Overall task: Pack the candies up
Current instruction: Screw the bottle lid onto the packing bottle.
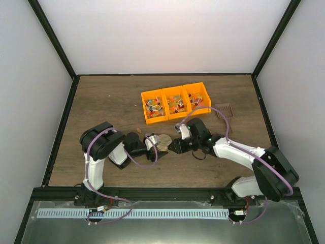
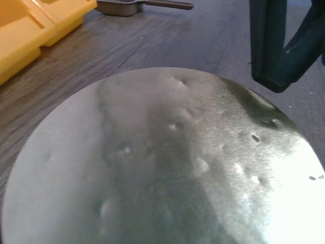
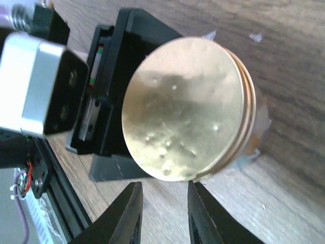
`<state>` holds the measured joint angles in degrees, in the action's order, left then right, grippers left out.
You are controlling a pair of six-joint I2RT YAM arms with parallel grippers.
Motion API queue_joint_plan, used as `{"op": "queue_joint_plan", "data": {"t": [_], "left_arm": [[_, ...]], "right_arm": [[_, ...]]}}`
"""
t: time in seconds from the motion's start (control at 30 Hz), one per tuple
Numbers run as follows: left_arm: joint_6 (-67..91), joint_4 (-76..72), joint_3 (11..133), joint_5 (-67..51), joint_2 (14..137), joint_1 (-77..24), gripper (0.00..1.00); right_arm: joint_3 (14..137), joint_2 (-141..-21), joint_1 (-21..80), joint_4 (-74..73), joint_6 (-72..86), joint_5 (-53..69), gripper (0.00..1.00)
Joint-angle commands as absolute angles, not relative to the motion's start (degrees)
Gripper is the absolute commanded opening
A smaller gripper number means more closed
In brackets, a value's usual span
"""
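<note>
The candies lie as small mixed-colour sweets in three orange bins at the back of the table. A jar with a round golden lid sits at the table's middle, standing upright. My left gripper holds the jar from the left. The lid fills the left wrist view and hides that gripper's fingers. My right gripper stands open just below the lid's rim, nothing between its fingers. Its dark fingers show beyond the lid.
A brown scoop lies right of the bins and shows again at the top of the left wrist view. The bins' yellow-orange walls stand at that view's left. Black frame rails border the table.
</note>
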<state>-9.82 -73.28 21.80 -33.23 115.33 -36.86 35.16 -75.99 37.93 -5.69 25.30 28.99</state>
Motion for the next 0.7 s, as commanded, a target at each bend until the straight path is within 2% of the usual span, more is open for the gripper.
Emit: {"op": "queue_joint_plan", "data": {"t": [0.0, 0.4, 0.67], "left_arm": [[-8.3, -66.6, 21.5, -30.6, 116.9, -36.2, 0.84], [-7.6, -67.2, 21.6, -31.7, 116.9, -36.2, 0.84], [-7.5, -67.4, 21.4, -32.1, 116.6, -36.2, 0.84]], "right_arm": [[43.1, -80.9, 37.0, -10.4, 20.7, 31.7, 0.28], [56.4, -93.5, 36.9, -12.0, 15.9, 26.8, 0.26], [57.3, -97.7, 36.1, -11.3, 12.9, 26.9, 0.24]]}}
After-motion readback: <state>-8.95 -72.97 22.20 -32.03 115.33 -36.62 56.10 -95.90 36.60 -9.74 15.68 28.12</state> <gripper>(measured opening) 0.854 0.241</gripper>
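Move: Just in front of the right fingertips sits the bottle lid, its middle about 3 cm ahead, 4 cm to the left and some 1 cm lower; the packing bottle is right beneath the lid. The candy box lies about 22 cm ahead and 2 cm to the right, roughly 6 cm lower, and a small popsicle piece about 9 cm ahead, 14 cm left and 8 cm down. For the left hand, whose fingers hold the bottle, the lid is straight above by about 4 cm. Swinging forward and to the left around the lid, the right hand travels about 9 cm from the lid's back right edge to its forward rim, rising a centimetre and then settling back. Its fingers stay slightly parted and the wrist turns only some 5 degrees. The left hand stays put and keeps its hold around the bottle below the lid. ##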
